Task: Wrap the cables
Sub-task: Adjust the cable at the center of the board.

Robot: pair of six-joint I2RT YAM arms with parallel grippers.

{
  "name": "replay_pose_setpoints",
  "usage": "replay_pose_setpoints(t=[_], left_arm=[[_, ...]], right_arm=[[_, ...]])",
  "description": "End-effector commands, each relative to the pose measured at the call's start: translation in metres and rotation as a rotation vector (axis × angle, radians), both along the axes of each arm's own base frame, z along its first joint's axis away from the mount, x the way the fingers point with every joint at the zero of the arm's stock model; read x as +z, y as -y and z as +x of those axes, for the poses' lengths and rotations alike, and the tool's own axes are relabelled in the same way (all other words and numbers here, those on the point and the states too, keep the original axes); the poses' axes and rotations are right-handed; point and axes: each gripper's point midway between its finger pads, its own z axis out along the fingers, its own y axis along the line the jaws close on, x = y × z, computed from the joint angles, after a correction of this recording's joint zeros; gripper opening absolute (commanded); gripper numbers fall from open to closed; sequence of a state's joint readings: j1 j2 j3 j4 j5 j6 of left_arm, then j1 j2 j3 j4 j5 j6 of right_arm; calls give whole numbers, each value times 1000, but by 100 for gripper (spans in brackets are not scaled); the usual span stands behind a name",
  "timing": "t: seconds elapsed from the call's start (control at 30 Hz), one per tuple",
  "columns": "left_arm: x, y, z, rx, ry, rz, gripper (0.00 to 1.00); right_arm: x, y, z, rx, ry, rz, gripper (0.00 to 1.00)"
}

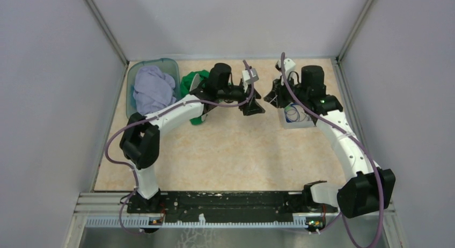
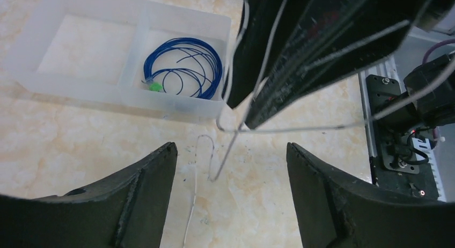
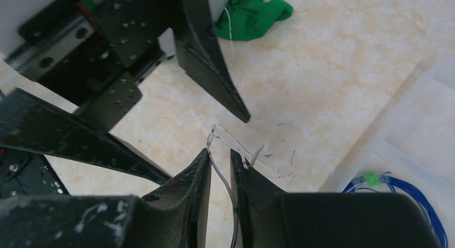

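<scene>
The dark blue cable [image 2: 185, 65] lies coiled in the front compartment of a clear tray [image 2: 32, 49], its green bit [image 2: 155, 87] at the coil's left. The hair-thin whitish cable [image 3: 221, 175] runs between the nearly closed fingers of my right gripper [image 3: 219, 154]. Its loops [image 2: 322, 129] drape around those fingers, and one end trails on the table [image 2: 194, 178]. My left gripper [image 2: 230, 148] hovers just left of the right one [image 1: 271, 97], jaws wide open with nothing between them.
A green cloth [image 1: 193, 84] lies behind the left arm, beside a blue bin [image 1: 134, 71] holding a purple cloth. The clear tray [image 1: 298, 123] sits under the right arm. Walls enclose the table on three sides.
</scene>
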State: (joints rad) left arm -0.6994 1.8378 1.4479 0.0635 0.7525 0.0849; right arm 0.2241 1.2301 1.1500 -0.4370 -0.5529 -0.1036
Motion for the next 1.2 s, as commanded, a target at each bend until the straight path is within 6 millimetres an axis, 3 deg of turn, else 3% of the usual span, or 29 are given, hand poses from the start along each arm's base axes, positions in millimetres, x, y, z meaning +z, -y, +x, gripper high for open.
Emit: replay_pose_setpoints(t=[0.0,0.2,0.37,0.53,0.9,1.17], left_arm=[[6,19,6,-46,85,-4,76],[-2,26,8,-60,64,8,34],[-6,7,4,-71,127,70,2],[-2,-22,-3,-45,193,139,0],[22,-82,21,191,224,186,0],[21,-106,23,269,219,218,0]], right_arm=[[34,-11,-6,71,47,65,20],[34,-8,-12,75,41,45,20],[28,13,-3,-7,69,-68,20],[14,45,7,-99,101,-247,22],[-6,96,4,-220,75,-394,37],[-19,101,4,-257,13,-315,60]])
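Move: The white cable's bend, held up by the right fingers, lies about 3 cm to the left hand's right, 1 cm ahead and 1 cm below. From that hand the white reel is some 24 cm left, 3 cm ahead and 12 cm lower. From the right hand, the same bend is about 2 cm left, level ahead and 1 cm below; the clear box is roughly 14 cm right, 4 cm ahead and 18 cm down, its blue cable coil 13 cm right, 1 cm back. The left fingers shut on the white cable beside the right fingertips after easing about 2 cm right and down. Keeping that pinch, the left hand draws away left towards the reel, some 12 cm, rising first and ending slightly farther forward and lower. The right hand edges back, then travels about 11 cm right towards the box, sinking slightly, rolling its left side down some 20 degrees and opening its fingers. ##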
